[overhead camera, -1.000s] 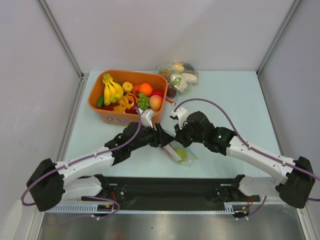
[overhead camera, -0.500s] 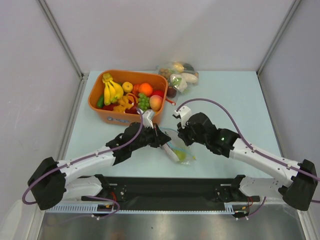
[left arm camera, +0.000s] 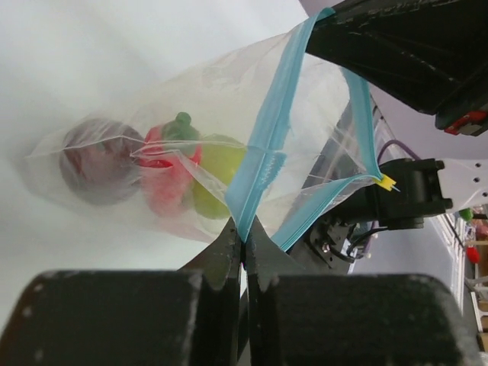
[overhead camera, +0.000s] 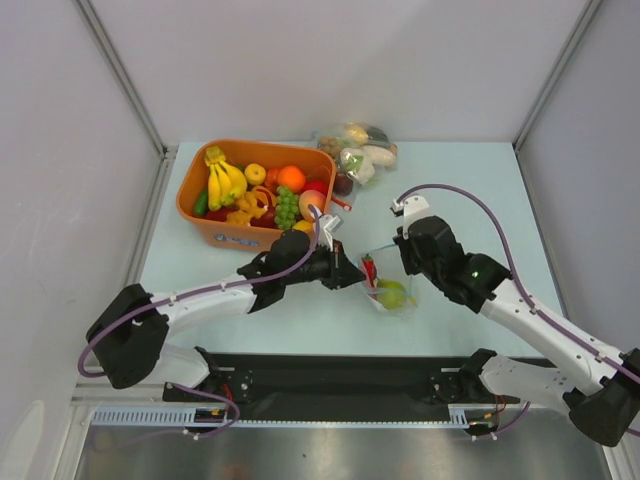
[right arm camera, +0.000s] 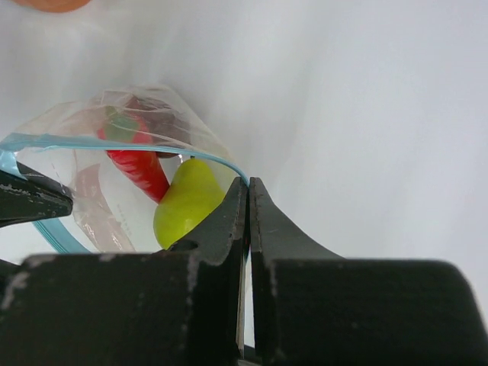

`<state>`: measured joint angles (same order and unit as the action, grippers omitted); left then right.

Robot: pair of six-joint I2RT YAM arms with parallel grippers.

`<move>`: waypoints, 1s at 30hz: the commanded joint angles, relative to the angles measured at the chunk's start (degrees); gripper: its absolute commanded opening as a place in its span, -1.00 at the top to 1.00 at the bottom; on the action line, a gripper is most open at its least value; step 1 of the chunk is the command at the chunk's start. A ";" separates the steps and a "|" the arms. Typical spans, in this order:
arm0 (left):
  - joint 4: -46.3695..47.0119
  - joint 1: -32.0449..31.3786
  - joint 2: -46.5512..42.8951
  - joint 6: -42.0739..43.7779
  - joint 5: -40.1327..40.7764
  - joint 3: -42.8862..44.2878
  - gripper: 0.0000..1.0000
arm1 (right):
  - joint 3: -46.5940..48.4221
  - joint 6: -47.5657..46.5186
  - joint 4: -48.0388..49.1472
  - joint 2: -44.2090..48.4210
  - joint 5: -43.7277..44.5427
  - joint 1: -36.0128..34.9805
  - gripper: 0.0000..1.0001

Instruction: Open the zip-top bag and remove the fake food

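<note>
The zip-top bag (overhead camera: 386, 262) hangs between my two grippers in front of the tub, with its mouth pulled apart. My left gripper (left arm camera: 245, 232) is shut on one blue zip strip (left arm camera: 263, 145). My right gripper (right arm camera: 248, 184) is shut on the opposite strip (right arm camera: 114, 141). In the top view the left gripper (overhead camera: 357, 272) is at the bag's left and the right gripper (overhead camera: 404, 262) at its right. The fake food lies inside: a green pear (right arm camera: 189, 202), a red chili (right arm camera: 141, 171) and a dark purple fruit (left arm camera: 95, 160).
An orange tub (overhead camera: 215, 232) of bananas, orange, grapes and other fruit stands at the back left, close behind the left arm. A larger clear bag of vegetables (overhead camera: 358, 150) lies at the back centre. Grey walls close in both sides.
My left gripper has shut on the bag's zip strip. Both grippers have moved right with the bag and drawn apart, spreading its mouth.
</note>
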<state>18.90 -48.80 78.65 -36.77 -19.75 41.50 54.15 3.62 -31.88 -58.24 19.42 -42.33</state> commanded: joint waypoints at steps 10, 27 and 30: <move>-23.27 -1.74 -2.10 7.24 16.22 2.27 0.87 | -0.18 8.85 1.20 -5.13 7.03 -8.37 1.00; -25.50 -11.94 -12.90 6.28 36.54 5.71 0.02 | 2.54 12.03 4.10 -12.16 5.81 -13.92 1.00; -23.20 -12.02 -13.00 4.43 35.31 4.56 -0.03 | 2.71 12.29 4.28 -12.25 5.72 -14.10 1.00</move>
<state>-8.19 -60.64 66.35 -30.17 14.17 45.34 54.13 14.66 -29.67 -70.37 23.97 -55.86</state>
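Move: The left hand already pinches the near-left part of the bag's zip rim. From it the red pepper in the bag lies about 5 cm ahead, 2 cm right and 10 cm below; the pear is 1 cm ahead and 6 right, the dark plum 7 ahead and 3 right, both about as low. The basket's middle is some 18 cm ahead and 21 left. From the right hand, pinching the opposite rim, the pepper is about 6 cm ahead, 7 left and 14 below. Still pinching the rim, the left hand takes it down about 9 cm and some 7 cm left, fingers tipping down about 30 degrees; it then opens to half, lets go and rises straight back up over the mouth, turning slightly counter-clockwise. The right hand keeps its closed pinch on the other rim, following left about 7 cm while sinking 5 and drawing back a little. ##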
